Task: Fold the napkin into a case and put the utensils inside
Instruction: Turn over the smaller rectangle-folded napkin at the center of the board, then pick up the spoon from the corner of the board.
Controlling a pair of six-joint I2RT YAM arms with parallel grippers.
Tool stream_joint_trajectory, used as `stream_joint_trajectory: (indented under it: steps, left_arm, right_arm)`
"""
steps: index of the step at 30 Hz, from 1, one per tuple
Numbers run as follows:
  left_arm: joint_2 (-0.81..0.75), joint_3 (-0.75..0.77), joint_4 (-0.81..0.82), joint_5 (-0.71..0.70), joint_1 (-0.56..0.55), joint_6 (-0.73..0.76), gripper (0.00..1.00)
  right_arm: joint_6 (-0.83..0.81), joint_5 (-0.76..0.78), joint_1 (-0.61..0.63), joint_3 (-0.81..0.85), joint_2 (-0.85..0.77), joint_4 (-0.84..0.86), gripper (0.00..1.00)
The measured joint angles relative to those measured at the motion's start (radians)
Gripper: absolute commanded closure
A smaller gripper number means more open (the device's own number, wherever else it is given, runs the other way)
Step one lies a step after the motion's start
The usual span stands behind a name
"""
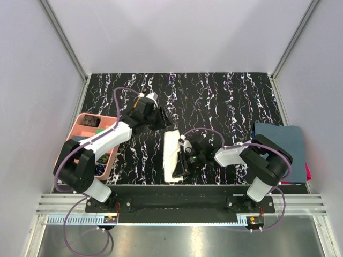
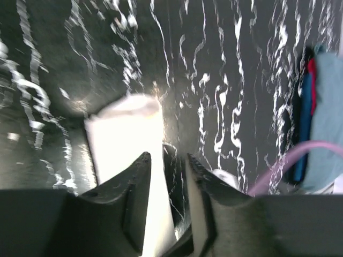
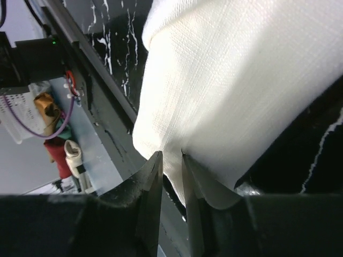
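The napkin [image 1: 171, 152] lies as a narrow cream strip on the black marbled table, near the front edge between the two arms. My right gripper [image 1: 185, 158] reaches its right side. In the right wrist view the two tips [image 3: 171, 155] stand close together with the edge of the napkin [image 3: 241, 80] between them. My left gripper [image 1: 162, 120] hovers just beyond the strip's far end. In the left wrist view its jaws [image 2: 167, 159] stand apart with table and part of the napkin showing between them, and the napkin [image 2: 123, 134] lies below and ahead. The utensils are out of view.
A pink compartment tray [image 1: 80, 124] with small items sits at the left edge beside the left arm. A dark blue-grey towel [image 1: 281, 142] over red cloth lies at the right edge, also in the left wrist view [image 2: 327, 107]. The metal rail [image 1: 171, 188] borders the table front.
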Motion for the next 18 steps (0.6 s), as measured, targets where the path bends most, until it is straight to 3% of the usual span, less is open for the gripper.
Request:
stream_joint_trajectory:
  steps: [4, 7, 11, 14, 15, 18]
  left_arm:
    - [-0.026, 0.0, -0.021, -0.018, 0.08, 0.014, 0.36]
    - [-0.013, 0.019, -0.07, -0.061, 0.14, 0.036, 0.35]
    - [0.103, 0.167, -0.132, -0.144, 0.195, 0.075, 0.35]
    - [0.225, 0.3, -0.151, -0.198, 0.229, 0.125, 0.37]
    - [0.27, 0.348, -0.161, -0.207, 0.24, 0.146, 0.39]
    - [0.424, 0.514, -0.193, -0.24, 0.266, 0.22, 0.43]
  right_arm:
    - [0.019, -0.037, -0.028, -0.021, 0.027, 0.05, 0.68]
    - [-0.014, -0.045, -0.094, -0.005, 0.026, -0.001, 0.65]
    - [-0.119, 0.015, -0.202, 0.095, 0.004, -0.179, 0.47]
    - [-0.204, 0.097, -0.23, 0.217, -0.016, -0.349, 0.24]
    - [-0.231, 0.126, -0.23, 0.262, -0.031, -0.404, 0.01]
    - [-0.289, 0.236, -0.229, 0.391, -0.1, -0.533, 0.0]
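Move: Nearly over the napkin's far end, the left hand has the orange utensil about 18 cm ahead and 16 cm to its left, some 11 cm down; the napkin's middle lies about 11 cm back and 1 cm right, equally low, and the peach tray about 37 cm left and 4 cm back. The right fingertips are on the napkin's near end, its middle some 8 cm ahead, 2 cm left and 1 cm lower. Dragging the napkin's near end forward and somewhat right with barely parted fingertips, the right hand then opens wide, tips its fingers up and lifts clear, some 13 cm farther forward and 7 cm higher. Meanwhile the left hand leaves the napkin's far end, swinging left and then mostly forward, about 20 cm in all, towards the orange utensil, its fingers opening and sinking slightly late on. ##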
